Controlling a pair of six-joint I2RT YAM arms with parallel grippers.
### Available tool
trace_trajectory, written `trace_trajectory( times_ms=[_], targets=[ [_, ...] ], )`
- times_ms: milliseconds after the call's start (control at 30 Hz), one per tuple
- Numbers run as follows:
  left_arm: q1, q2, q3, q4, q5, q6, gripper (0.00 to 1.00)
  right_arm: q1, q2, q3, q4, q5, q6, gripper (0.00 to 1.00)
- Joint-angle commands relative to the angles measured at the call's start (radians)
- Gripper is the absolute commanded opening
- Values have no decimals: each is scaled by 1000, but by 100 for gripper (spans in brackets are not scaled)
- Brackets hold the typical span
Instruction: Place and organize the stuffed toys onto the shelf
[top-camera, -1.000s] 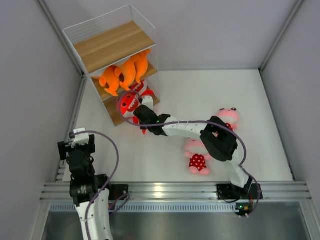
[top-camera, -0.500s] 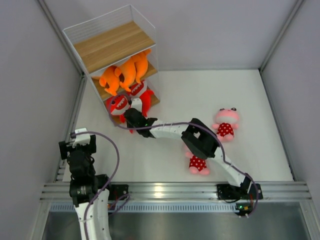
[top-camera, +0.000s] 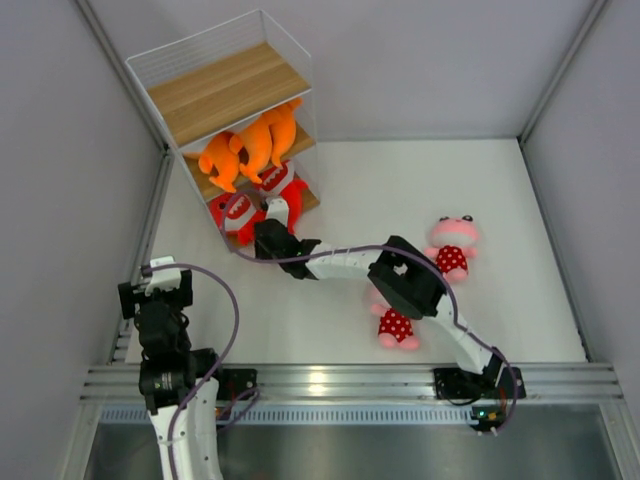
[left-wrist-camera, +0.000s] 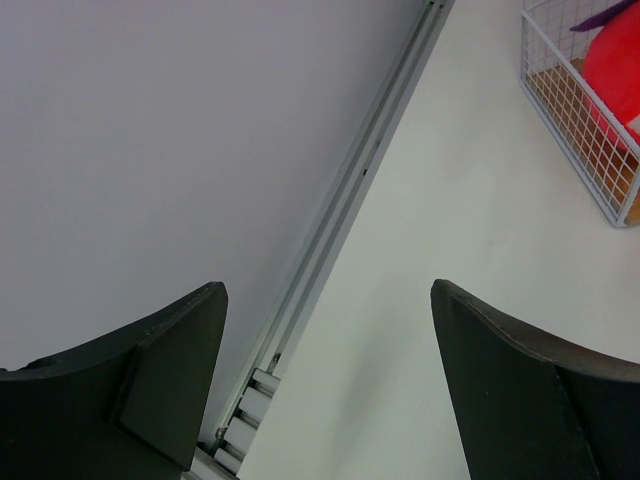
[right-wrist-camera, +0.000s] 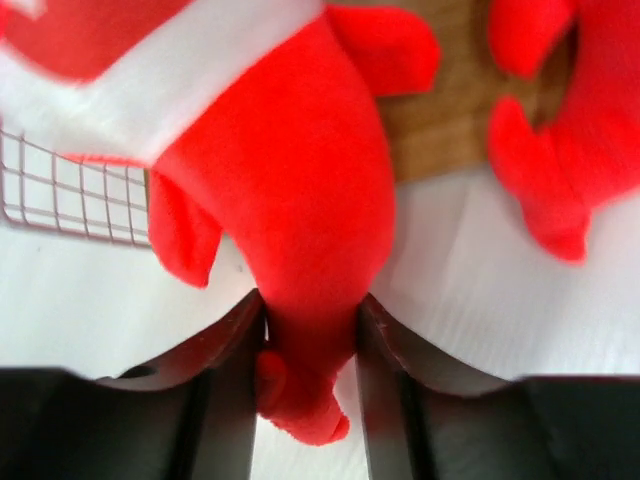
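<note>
The shelf (top-camera: 225, 90) stands at the back left. Three orange sharks (top-camera: 245, 148) lie on its middle board. My right gripper (top-camera: 264, 236) reaches to the shelf's front and is shut on the tail of a red shark (top-camera: 232, 212), whose head rests on the bottom board. In the right wrist view the gripper (right-wrist-camera: 308, 340) squeezes that shark (right-wrist-camera: 290, 200), and a second red shark (right-wrist-camera: 560, 150) lies to its right on the board (right-wrist-camera: 450, 110). Two pink animals in polka-dot dresses lie on the table: one (top-camera: 452, 240) at right, one (top-camera: 395, 322) partly under my right arm. My left gripper (top-camera: 155, 290) is open and empty.
The left wrist view shows its open gripper (left-wrist-camera: 325, 380) over the white table by the left wall rail (left-wrist-camera: 330, 240), with the shelf's wire corner (left-wrist-camera: 580, 130) and a red toy (left-wrist-camera: 615, 60) at top right. Grey walls enclose the table; a metal rail runs along the near edge.
My right gripper has moved the red shark a little left and down, at the shelf's bottom board. The left arm has not moved.
</note>
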Motion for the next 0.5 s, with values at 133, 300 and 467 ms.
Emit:
trace_trajectory(
  times_ms=[133, 300, 467],
  targets=[
    [-2, -15, -4, 17, 9, 7, 88, -6, -89, -67, 145, -143, 97, 0],
    [-2, -15, -5, 16, 12, 9, 88, -14, -58, -14, 189, -105, 112, 0],
    [-2, -13, -5, 17, 17, 9, 88, -14, -4, 64, 193, 16, 166, 0]
  ],
)
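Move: The red shark toy lies on the bottom shelf with its tail between the right hand's half-open fingers; its middle is about 5 cm ahead, 5 cm left and roughly level in height. The second red shark lies about 6 cm ahead and 6 cm right. The nearest orange shark is on the middle shelf, some 4 cm ahead, 3 cm left and 18 cm above. From the left hand the first red shark lies about 21 cm ahead, 15 cm right and 16 cm below. Backing off a couple of centimetres and slightly right, the right hand shuts its fingers onto the red shark's tail from both sides. Still pinching it, the hand then rises about 4 cm while easing forward and left at the front of the bottom shelf, its left side rolling up some 10 degrees. ##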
